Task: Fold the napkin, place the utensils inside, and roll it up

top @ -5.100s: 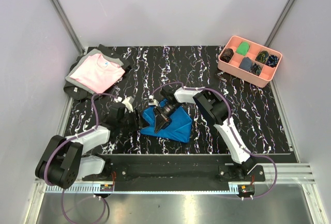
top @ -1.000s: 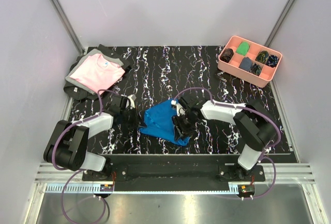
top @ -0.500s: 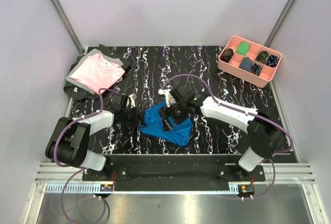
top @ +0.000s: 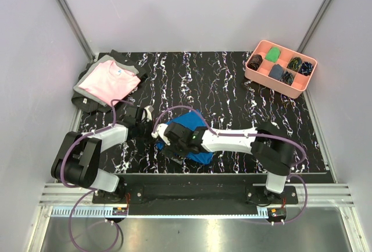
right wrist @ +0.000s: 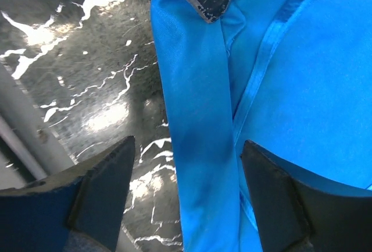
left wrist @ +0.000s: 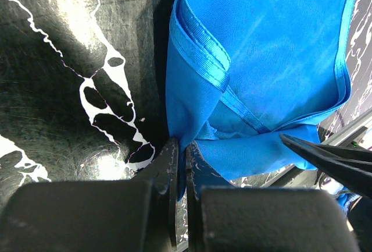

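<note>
The royal-blue satin napkin (top: 189, 128) lies crumpled and partly folded on the black marbled table (top: 232, 89), near the front middle. My left gripper (left wrist: 181, 148) is shut on the napkin's (left wrist: 261, 54) left corner, with cloth pinched between its jaws; in the top view the left gripper (top: 149, 128) sits at the napkin's left tip. My right gripper (right wrist: 187, 144) is open and low over the napkin's near-left edge, its fingers (right wrist: 104, 188) straddling a long fold of the napkin (right wrist: 200, 147) without touching it. The right gripper (top: 165, 139) reaches across from the right. The utensils are out of view.
A folded pink shirt (top: 109, 81) with grey trim lies at the back left. A pink compartment tray (top: 263, 75) with small cloth bundles stands at the back right. The table's metal front rail (top: 192, 177) runs just in front of the right gripper.
My right arm has turned above the napkin, and its jaws have widened. The left gripper has closed on the corner.
</note>
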Controlling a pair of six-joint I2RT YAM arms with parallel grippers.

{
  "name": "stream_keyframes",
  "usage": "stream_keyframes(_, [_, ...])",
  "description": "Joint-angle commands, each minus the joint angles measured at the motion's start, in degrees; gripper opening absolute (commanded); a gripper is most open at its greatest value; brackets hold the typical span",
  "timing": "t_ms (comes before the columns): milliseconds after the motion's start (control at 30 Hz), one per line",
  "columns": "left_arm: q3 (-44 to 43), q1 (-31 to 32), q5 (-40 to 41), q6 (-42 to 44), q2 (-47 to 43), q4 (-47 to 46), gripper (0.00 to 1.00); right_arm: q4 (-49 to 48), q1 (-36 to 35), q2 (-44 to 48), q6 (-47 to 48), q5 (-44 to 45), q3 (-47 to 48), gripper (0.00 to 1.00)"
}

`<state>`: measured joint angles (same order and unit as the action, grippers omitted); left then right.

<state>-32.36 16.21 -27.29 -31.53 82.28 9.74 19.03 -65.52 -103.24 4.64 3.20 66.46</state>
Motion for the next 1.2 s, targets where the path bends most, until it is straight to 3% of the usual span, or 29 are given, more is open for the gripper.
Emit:
stream_keyframes(0, [-0.7,-0.5,1.9,1.8,1.3,1.8,0.0,-3.9,-0.8,-1.6,2.7,4.9,-0.1,0.78])
stream_keyframes(167, [-0.4,-0.5,1.9,1.9,0.7,1.2,0.0,-2.8,-0.8,-3.6,1.4,4.5,-0.5,0.57])
stream_keyframes(467, [0.3,-0.6,2.8,1.5,-1.5,0.2,0.0,-0.9,0.5,-7.0,-1.8,-5.9,-1.6,0.39])
stream_keyframes(567, [0.6,-1.1,3.8,1.2,-4.2,-0.3,0.19,-1.3,2.6,-6.4,-2.3,-11.4,-3.0,0.34])
stream_keyframes(633, [1.1,-1.4,5.2,1.0,-7.0,-0.4,0.44,-2.0,4.7,-5.6,-2.3,-14.3,-3.9,0.31])
stream_keyframes(733, [2.5,-2.1,7.3,0.8,-11.2,-0.3,0.63,-3.9,8.0,-4.8,-2.3,-23.6,-5.5,0.29])
stream_keyframes(833, [4.5,-2.8,10.0,0.1,-15.8,-0.1,0.7,-5.8,10.4,-5.0,-2.2,-30.8,-6.6,0.28])
stream_keyframes(1167, [11.1,-2.8,9.6,-0.8,-26.0,-4.5,0.71,-7.5,19.4,-12.1,-2.4,-52.4,-5.4,0.25])
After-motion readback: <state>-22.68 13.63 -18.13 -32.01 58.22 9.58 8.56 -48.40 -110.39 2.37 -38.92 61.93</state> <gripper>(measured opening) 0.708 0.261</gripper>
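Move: Just under the right hand, some 3 cm below its open fingers, lies the napkin's rolled near edge. The napkin's left end is about 4 cm ahead and 5 cm to the left, and its flat part is centred some 6 cm ahead and 7 cm to the right. The left hand already pinches that left end; from its fingers the edge spot lies about 4 cm back and 5 cm right, nearly level. Sinking about 2.5 cm onto the rolled edge, the right hand closes its fingers around it and pinches it; staying down, it then tips over by some 35 degrees so that its fingers point more back and left. The left hand holds still, then opens, lets go of the left end and draws off leftward and up, about 5 cm in all, tilting its fingers forward. ##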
